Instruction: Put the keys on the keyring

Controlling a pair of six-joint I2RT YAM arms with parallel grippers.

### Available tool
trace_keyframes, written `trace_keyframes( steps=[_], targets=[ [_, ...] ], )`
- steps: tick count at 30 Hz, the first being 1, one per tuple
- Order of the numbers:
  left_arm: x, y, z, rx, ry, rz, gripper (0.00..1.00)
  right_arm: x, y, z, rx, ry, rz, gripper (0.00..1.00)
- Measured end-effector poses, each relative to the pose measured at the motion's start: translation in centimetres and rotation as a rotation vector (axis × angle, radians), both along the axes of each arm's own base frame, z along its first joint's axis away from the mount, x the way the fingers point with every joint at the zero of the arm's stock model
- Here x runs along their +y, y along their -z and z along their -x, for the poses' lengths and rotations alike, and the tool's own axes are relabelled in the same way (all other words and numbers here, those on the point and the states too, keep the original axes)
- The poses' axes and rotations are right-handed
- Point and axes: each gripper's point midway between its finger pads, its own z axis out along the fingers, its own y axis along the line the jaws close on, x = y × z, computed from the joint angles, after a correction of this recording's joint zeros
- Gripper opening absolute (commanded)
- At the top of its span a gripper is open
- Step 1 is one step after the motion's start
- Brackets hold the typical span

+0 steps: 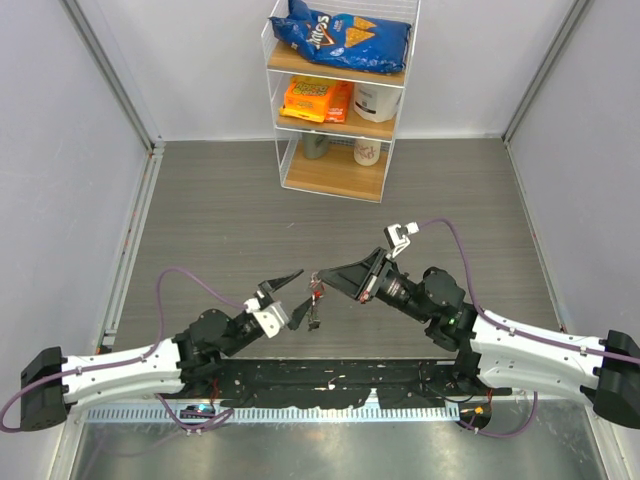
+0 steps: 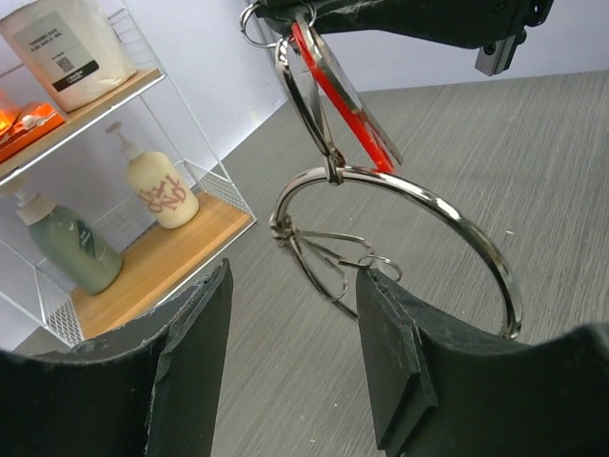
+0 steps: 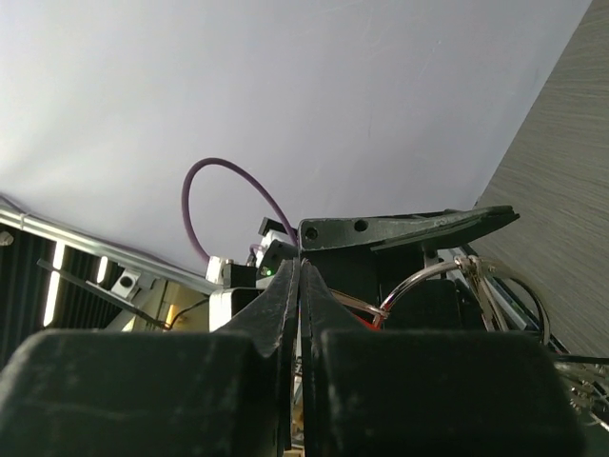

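My right gripper (image 1: 318,279) is shut on the top of a red-headed key (image 2: 344,100), seen edge-on, held above the table. From it hangs the keyring (image 2: 419,197), a large silver ring with thin wire loops (image 2: 324,255) and a small split ring (image 2: 382,263) dangling on it. In the top view the cluster (image 1: 314,303) hangs between the two grippers. My left gripper (image 2: 295,281) stands open just below the keyring, with nothing between its fingers (image 2: 195,352). The ring's lower arc passes behind the right finger. In the right wrist view the shut gripper (image 3: 300,265) hides most of the keyring (image 3: 426,277).
A white wire shelf unit (image 1: 340,100) stands at the back of the table with a chips bag, snack boxes and cups. The left wrist view shows its lower boards with a cream pump bottle (image 2: 160,190) and a green bottle (image 2: 71,249). White walls enclose the grey table.
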Motion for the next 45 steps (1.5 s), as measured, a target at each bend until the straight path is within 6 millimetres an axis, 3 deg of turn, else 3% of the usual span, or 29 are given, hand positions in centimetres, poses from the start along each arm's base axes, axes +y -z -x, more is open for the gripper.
trace_keyframes(
  steps=[8,11,13,24,27,28,30,32,38,45],
  targets=[
    [-0.4,-0.9,0.6,-0.016,0.039,0.038,0.57,0.8,0.0,1.0,-0.022,-0.073,-0.017,0.06],
    [-0.6,-1.1,1.1,-0.02,0.072,0.065,0.18,1.3,0.3,1.4,-0.024,-0.111,-0.016,0.06],
    [-0.8,-1.2,1.5,-0.018,0.097,0.075,0.0,1.6,0.3,1.8,-0.028,-0.134,-0.02,0.06],
    [-1.4,-1.8,2.5,-0.023,0.163,0.1,0.0,1.4,0.1,3.0,-0.043,-0.192,-0.032,0.06],
    [-1.4,-1.7,2.3,-0.017,0.151,0.099,0.0,0.7,0.2,3.3,-0.055,-0.187,-0.028,0.19],
    [-1.3,-1.6,2.2,-0.013,0.143,0.096,0.0,0.4,0.1,3.4,-0.058,-0.185,-0.029,0.3],
    [-1.3,-1.2,1.6,0.004,0.11,0.077,0.0,-0.3,-0.1,3.6,-0.072,-0.175,-0.033,0.42],
    [-1.2,-0.5,0.8,0.025,0.069,0.047,0.0,-1.2,-0.2,3.7,-0.084,-0.153,-0.028,0.48],
    [-1.2,1.9,-1.1,0.085,-0.039,-0.078,0.0,-4.3,1.2,3.0,-0.088,-0.023,0.06,0.54],
    [-1.9,2.3,-2.9,0.128,-0.133,-0.198,0.0,-7.8,3.8,1.6,-0.072,0.145,0.187,0.55]
  ],
)
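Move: The keyring hangs from the shut right fingers, just off the open left fingertips. Its middle is about 3 cm to the left hand's right, 1 cm back and level with that hand. From the right hand it lies roughly 4 cm below, 2 cm back and 2 cm to the left. From the left hand, the red key is about 3 cm up, 1 cm back and 2 cm right; the other keys dangle some 5 cm below, 3 cm back and 2 cm right. The left fingers shut on the edge of the keyring's big ring as both hands ease back about 3 cm. Only then do the right fingers open, letting go, and the right hand pulls off some 9 cm to its right, sinking about 4 cm. The left hand keeps its pinch and swings roughly 5 cm forward and down, its wrist turning. ##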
